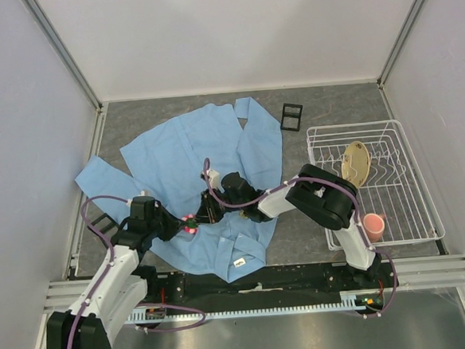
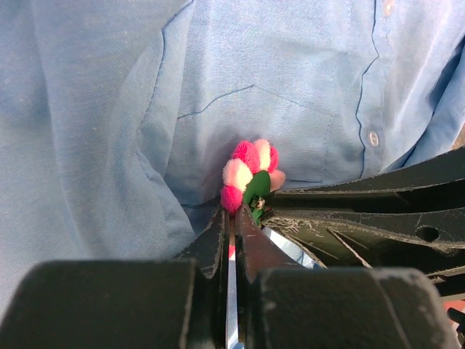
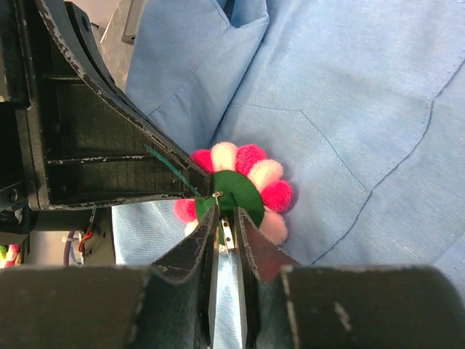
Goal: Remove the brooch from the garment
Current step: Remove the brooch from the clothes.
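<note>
The light blue garment (image 1: 184, 142) lies spread on the table. On its front sits the brooch (image 1: 190, 223), a ring of pink and pale pompoms. In the right wrist view the brooch (image 3: 251, 174) shows its green felt back and metal pin bar (image 3: 227, 233). My left gripper (image 2: 232, 212) is shut on the brooch's (image 2: 251, 169) lower edge. My right gripper (image 3: 227, 211) meets it from the other side, its jaws slightly apart around the pin bar. Shirt fabric (image 2: 218, 73) fills the background of both wrist views.
A white wire dish rack (image 1: 353, 125) stands to the right, holding a yellowish plate (image 1: 357, 162) and a pink cup (image 1: 373, 226). A small black frame (image 1: 291, 117) lies to the right of the shirt's far end. The shirt's white neck label (image 1: 240, 262) faces the near edge.
</note>
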`<state>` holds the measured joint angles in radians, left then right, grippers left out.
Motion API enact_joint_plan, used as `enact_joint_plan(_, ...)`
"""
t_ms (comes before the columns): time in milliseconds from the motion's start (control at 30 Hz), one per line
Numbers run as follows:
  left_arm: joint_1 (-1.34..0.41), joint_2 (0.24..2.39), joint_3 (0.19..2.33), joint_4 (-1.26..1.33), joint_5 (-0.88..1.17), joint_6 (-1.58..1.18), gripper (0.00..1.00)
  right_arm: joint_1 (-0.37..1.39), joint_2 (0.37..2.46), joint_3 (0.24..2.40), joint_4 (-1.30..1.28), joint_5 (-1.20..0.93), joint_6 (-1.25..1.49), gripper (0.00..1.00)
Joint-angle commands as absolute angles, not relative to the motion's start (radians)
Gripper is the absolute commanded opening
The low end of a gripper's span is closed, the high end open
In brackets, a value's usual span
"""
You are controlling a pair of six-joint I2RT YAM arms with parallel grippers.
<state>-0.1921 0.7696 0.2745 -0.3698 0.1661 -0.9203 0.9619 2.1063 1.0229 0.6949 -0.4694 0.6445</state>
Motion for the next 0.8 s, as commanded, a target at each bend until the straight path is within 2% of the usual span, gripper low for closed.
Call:
enact_joint_plan(0, -0.196, 0.776, 0.284, -0.384, 0.183, -0.877, 0.02, 0.959, 2.063, 0.996, 0.687, -0.442, 0.592, 0.2)
enact_joint_plan(133, -0.196, 0.778, 0.284, -0.382, 0.184, -0.879, 0.02, 0.957, 2.062, 0.989, 0.68, -0.44, 0.578, 0.18)
enact_joint_plan(200, -0.196, 0.778, 0.285, -0.379, 0.187, -0.882, 0.02, 0.959, 2.065, 0.986, 0.687, -0.448, 0.58, 0.13)
enact_joint_plan(300, -0.196, 0.787, 0.288, -0.373, 0.196, -0.884, 0.02, 0.968, 2.066, 0.982, 0.707, -0.456, 0.591, 0.11)
enact_joint_plan(333, -0.196, 0.79, 0.29, -0.371, 0.201, -0.884, 0.02, 0.972, 2.066, 0.977, 0.721, -0.451, 0.594, 0.09)
enact_joint_plan(367, -0.196, 0.795, 0.291, -0.367, 0.215, -0.884, 0.02, 0.971, 2.068, 0.976, 0.729, -0.446, 0.6, 0.01)
enact_joint_plan(767, -0.196, 0.793, 0.307, -0.382, 0.239, -0.899, 0.02, 0.982, 2.083, 0.986, 0.853, -0.339, 0.716, 0.0)
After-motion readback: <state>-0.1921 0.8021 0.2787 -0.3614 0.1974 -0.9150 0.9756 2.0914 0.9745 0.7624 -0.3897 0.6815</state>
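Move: The flower brooch, its green back and pin turned to the right hand, is still pinched at one edge by the left fingers: its middle lies about 1 cm ahead of and 1 cm right of the left hand, and some 2 cm left of the right hand, level with both. From the right hand, the small yellow flower lies about 12 cm right and 4 cm lower, and the white label 10 cm right, 13 cm back and 5 cm lower. The brooch's metal clasp lies between the slightly parted right fingertips; the right hand eases about half a centimetre to its right while those fingers shut at the clasp, then, closed, creeps roughly as far back left and forward, turning a few degrees clockwise. The left fingers keep their pinch on the brooch's edge, the hand yielding only about half a centimetre to the right. ##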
